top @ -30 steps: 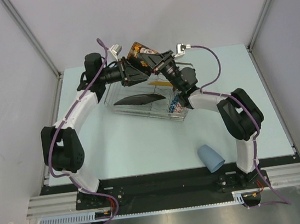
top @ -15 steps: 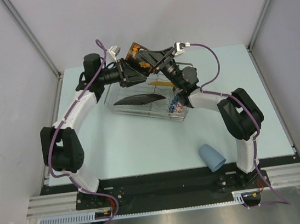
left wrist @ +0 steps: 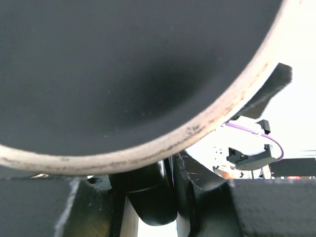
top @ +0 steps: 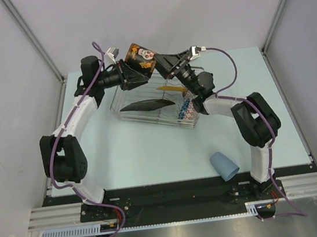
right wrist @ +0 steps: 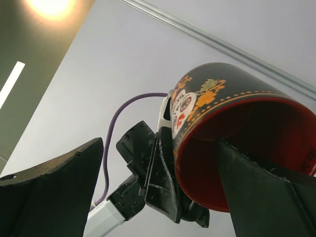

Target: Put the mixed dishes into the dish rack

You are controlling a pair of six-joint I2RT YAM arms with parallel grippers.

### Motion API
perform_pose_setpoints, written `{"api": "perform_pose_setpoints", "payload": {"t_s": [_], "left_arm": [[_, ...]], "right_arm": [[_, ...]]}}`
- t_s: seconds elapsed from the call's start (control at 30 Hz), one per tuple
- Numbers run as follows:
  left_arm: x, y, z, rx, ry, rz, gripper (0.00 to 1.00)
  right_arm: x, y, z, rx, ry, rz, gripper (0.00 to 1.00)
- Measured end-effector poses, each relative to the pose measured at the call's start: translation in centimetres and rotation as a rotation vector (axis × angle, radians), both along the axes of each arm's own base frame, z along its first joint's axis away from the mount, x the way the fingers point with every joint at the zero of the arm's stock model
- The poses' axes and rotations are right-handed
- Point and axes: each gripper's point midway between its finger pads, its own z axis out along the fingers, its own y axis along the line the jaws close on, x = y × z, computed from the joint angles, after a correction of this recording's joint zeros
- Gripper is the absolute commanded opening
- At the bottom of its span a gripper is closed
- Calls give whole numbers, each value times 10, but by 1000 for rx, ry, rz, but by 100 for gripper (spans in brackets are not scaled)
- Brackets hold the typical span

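Observation:
The dark mug with red inside (top: 140,55) hangs in the air over the far edge of the dish rack (top: 121,96). My left gripper (top: 130,70) is shut on its handle. In the left wrist view the mug's dark underside (left wrist: 123,64) fills the frame above the closed gripper (left wrist: 174,170). My right gripper (top: 167,65) is open at the mug's mouth, and in the right wrist view (right wrist: 159,144) one finger (right wrist: 266,197) overlaps the red opening (right wrist: 247,133). A dark plate (top: 145,104) and the blue patterned bowl (top: 185,110) stand in the rack. The light-blue cup (top: 223,166) lies on the table. I cannot see the pinkish bowl.
The enclosure's white walls and metal corner posts (top: 31,41) stand close behind the rack. The right arm's base (top: 261,169) rises just beside the light-blue cup. A purple cable (top: 224,63) loops above the right wrist.
My left gripper has carried the mug left and slightly back, away from the right gripper. The right gripper has stayed open and turned a little to follow it.

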Motion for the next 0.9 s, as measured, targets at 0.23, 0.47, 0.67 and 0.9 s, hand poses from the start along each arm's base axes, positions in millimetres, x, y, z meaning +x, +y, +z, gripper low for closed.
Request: {"api": "perform_pose_setpoints", "payload": {"t_s": [0.23,0.47,0.67,0.9], "left_arm": [[2,2,27,-1,-61,3,0],[15,24,71,56,-206,70,0],[42,52,76,202,-325,195,0],[90,78,-4,498,-316,277,0]], "right_arm": [[-1,-4,-10,-21,16,31,100],[-4,-29,-35,-74,65,36,100],[-12,-69,-17,-81,30,-11,100],[-44,-104,35,-92,-125,-65,100]]}}
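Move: The left hand still holds the mug by its handle over the dish rack, whose middle lies about 5 cm ahead, 7 cm right and 27 cm below. In the rack, the black plate is roughly 1 cm ahead and 3 cm right of that hand, the yellow plate some 8 cm ahead and 13 cm right. From the open right hand, the blue cup lies about 31 cm back, 17 cm right and 34 cm down; the mug is some 8 cm left and 3 cm ahead, level with it. Upward first, by about 8 cm, then forward and left in an arc that sinks back to its starting height, the left hand carries the mug away from the rack's middle towards its rear-left, rolling the mug's mouth downward by some 30 degrees, handle still gripped. The right hand, wide open, draws off to the right and a little back from the mug, dipping before it rises. ##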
